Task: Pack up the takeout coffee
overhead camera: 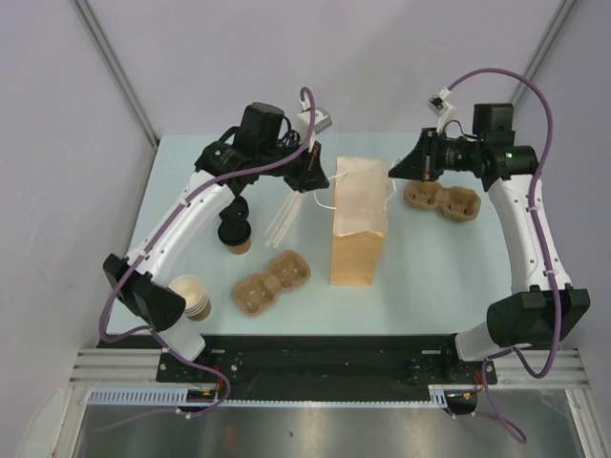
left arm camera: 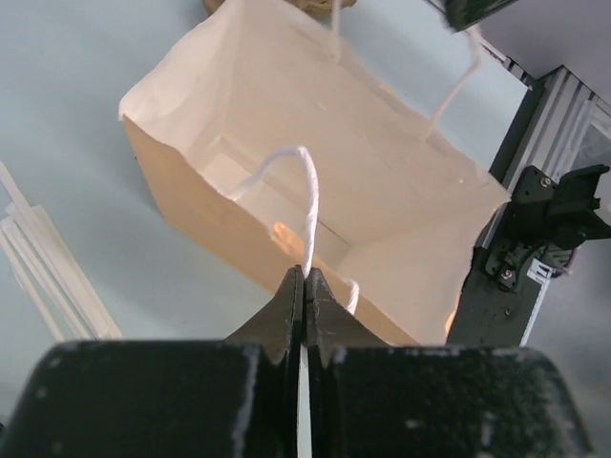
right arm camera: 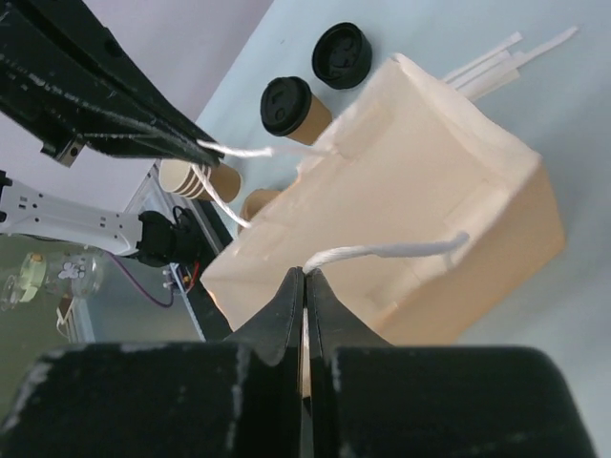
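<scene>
The takeout coffee [overhead camera: 236,234], a tan cup with a black lid, stands on the table left of the bag, under my left arm; it also shows in the right wrist view [right arm camera: 291,108]. A tan paper bag [overhead camera: 358,224] stands at the middle with its mouth open [left arm camera: 325,162]. My left gripper [left arm camera: 305,277] is shut on the bag's near white string handle [left arm camera: 307,200], at the bag's left top edge [overhead camera: 320,181]. My right gripper [right arm camera: 305,275] is shut on the other string handle [right arm camera: 391,251], at the bag's right top edge [overhead camera: 396,174]. The handles are held apart.
A spare black lid [right arm camera: 341,54] lies beside the coffee. A stack of lidless cups [overhead camera: 191,296] stands near left. One pulp cup carrier [overhead camera: 272,283] lies left of the bag, another [overhead camera: 441,200] right of it. White straws [overhead camera: 286,215] lie right of the coffee.
</scene>
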Available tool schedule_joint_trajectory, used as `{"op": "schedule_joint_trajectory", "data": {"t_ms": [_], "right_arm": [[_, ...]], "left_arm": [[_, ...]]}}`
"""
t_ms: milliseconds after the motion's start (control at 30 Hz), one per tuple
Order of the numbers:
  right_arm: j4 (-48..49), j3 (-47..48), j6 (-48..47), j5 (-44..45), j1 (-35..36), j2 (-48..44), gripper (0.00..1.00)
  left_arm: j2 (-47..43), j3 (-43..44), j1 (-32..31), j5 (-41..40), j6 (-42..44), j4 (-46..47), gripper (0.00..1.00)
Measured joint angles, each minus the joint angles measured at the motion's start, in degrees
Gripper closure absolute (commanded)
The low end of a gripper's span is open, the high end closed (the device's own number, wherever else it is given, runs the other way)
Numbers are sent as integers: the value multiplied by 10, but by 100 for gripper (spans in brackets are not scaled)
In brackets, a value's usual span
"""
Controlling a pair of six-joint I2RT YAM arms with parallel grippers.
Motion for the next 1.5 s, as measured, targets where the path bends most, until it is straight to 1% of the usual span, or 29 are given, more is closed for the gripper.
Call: {"op": "schedule_joint_trajectory", "data": {"t_ms": [200, 300, 400, 633, 800, 1067, 1300, 1500], "right_arm": [[-40, -43, -43, -16, -72, -45, 100], [-61, -59, -73, -18, -96, -49, 100], [-81, -84, -99, -15, -105, -48, 100], [-101, -118, -138, -3, -104, -31, 100], [-100, -140, -149, 11, -98, -17, 100], [-77, -174, -148, 20, -70, 9, 100], [-58, -180, -143, 24, -38, 28, 100], [-50, -182, -139, 24, -18, 35, 100]], "left_arm": [[-10, -38, 32, -3, -1, 5, 100], [-25, -71, 50, 0, -14, 25, 100], [-42, -112, 61, 3, -33, 48, 100], [-47, -170, 67, 1, -64, 66, 100], [-31, -173, 67, 3, -77, 81, 100], [17, -179, 66, 32, -92, 101, 100], [40, -190, 55, 57, -106, 120, 100], [41, -207, 48, 68, -116, 139, 100]]}}
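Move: Each hand already pinches one handle above the paper bag's mouth. The bag's middle lies about 7 cm right, 2 back and 17 below the left hand, and 6 cm left, 3 back and 18 below the right. Some 30 cm below the left hand, the straws lie 9 left and 9 ahead, the near cup carrier 13 left and 11 back. The far carrier lies 17 cm right and 12 ahead of the right hand, 29 below. Still pinching the handles, both hands swing outward about 5 cm, then sink some 13 cm beside the bag. ##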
